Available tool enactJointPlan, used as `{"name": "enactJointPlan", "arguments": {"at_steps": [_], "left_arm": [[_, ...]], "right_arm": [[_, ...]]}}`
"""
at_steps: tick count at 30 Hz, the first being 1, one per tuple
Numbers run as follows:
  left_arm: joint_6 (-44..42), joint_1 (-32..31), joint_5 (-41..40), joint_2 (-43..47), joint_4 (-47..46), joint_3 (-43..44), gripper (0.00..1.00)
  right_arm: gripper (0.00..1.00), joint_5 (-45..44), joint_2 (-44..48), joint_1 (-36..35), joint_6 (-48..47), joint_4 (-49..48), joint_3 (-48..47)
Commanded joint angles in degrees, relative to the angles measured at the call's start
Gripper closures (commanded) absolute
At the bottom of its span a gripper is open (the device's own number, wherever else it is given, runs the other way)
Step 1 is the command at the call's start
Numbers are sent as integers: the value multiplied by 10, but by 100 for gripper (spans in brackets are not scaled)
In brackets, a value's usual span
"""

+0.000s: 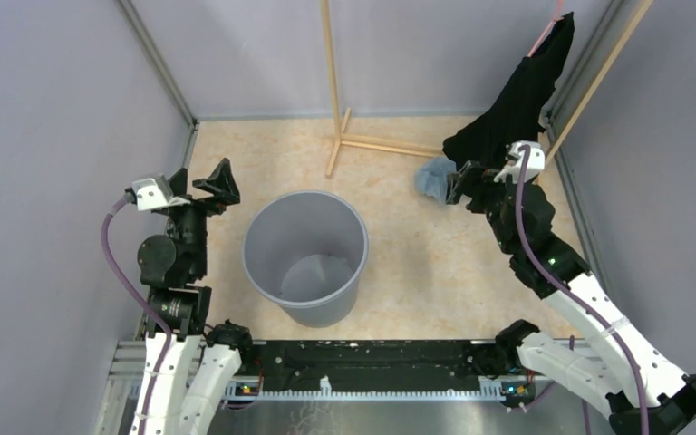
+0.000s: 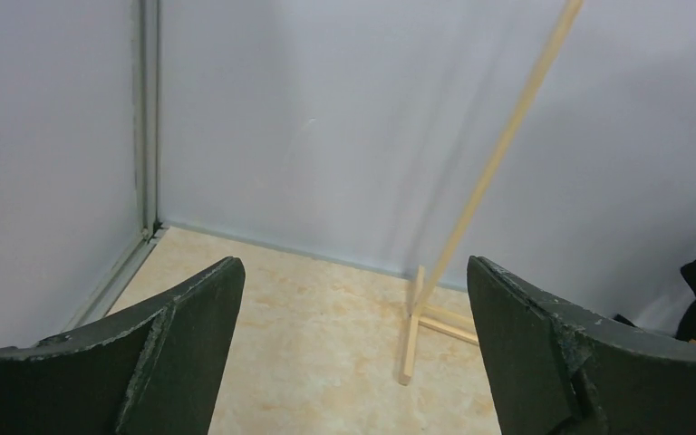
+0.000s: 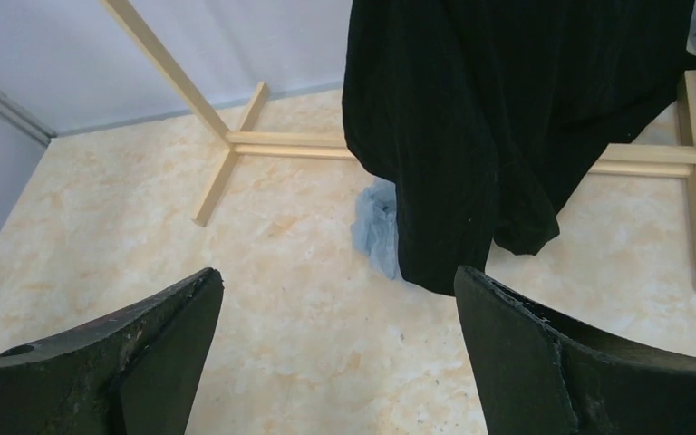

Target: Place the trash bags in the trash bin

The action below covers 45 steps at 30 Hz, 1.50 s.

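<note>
The round grey trash bin (image 1: 305, 256) stands upright and empty in the middle of the floor. The pale-blue trash bag (image 1: 434, 178) lies crumpled on the floor at the back right, partly under the hanging black garment (image 1: 518, 95); it also shows in the right wrist view (image 3: 375, 227), half hidden behind the cloth. My right gripper (image 1: 459, 184) is open and empty, just right of the bag, which lies ahead of its jaws (image 3: 335, 353). My left gripper (image 1: 222, 186) is open and empty, left of the bin, facing the back wall (image 2: 353, 353).
A wooden rack (image 1: 337, 127) stands at the back; its base bars (image 3: 236, 149) lie on the floor near the bag. The black garment (image 3: 507, 127) hangs from it. Grey walls close in the left, back and right sides.
</note>
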<state>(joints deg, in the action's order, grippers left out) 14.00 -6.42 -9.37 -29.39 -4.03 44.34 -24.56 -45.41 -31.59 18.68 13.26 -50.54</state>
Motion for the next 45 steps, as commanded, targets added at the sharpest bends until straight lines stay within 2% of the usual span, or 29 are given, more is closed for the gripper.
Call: {"name": "enactJointPlan", "arguments": {"at_steps": [1, 6, 11, 15, 20, 25, 28, 31, 34, 40, 45], "left_arm": [[-5, -2, -46, 1, -13, -1, 1], [-4, -4, -44, 3, -11, -2, 2], [-2, -5, -44, 5, -11, -3, 2], [0, -5, -42, 5, -10, -3, 1], [4, -5, -34, 5, -10, -3, 2], [4, -5, -36, 3, -8, -3, 1], [3, -5, -37, 3, -8, -3, 2], [1, -5, -39, 4, -7, -3, 2], [-1, -5, -39, 6, -7, -3, 2], [-9, -5, -39, 6, -6, -2, 2], [-12, -5, -45, 11, -4, 3, 2]], "right_arm": [[1, 9, -15, 3, 21, -7, 12], [1, 110, -49, 3, -3, 40, 18], [1, 270, -82, 3, -15, 86, 43], [1, 407, -91, -3, -2, 59, 112], [1, 459, -112, -91, 33, -8, 171], [1, 429, -174, -215, 94, -110, 181], [1, 356, -201, -265, 199, -213, 204], [1, 287, -219, -306, 305, -364, 257], [1, 203, -251, -354, 348, -458, 269], [1, 121, -358, -372, 391, -596, 249], [1, 107, -471, -369, 354, -585, 140]]}}
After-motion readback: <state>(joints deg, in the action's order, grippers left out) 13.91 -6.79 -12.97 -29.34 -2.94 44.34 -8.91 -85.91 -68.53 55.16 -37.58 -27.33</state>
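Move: The trash bin I go for stands some 35 cm to my right hand's left and 15 cm back, its middle about 18 cm below. The blue trash bag lies about 12 cm ahead, 3 cm left and 28 cm below that hand, and the rack's foot about 22 cm ahead, 30 cm left and 30 cm below. From my left hand, the bin is about 14 cm right, 12 cm back and 28 cm below. Leaving the bag behind, I bring my wide-open right hand down some 22 cm while drawing it back and across to the left, about 27 cm. Low beside the bin I push its near right side left and forward, turning back outward over the last 3 cm or so. My wrist tips down some 30 degrees, swings counter-clockwise and rolls its left side up. ##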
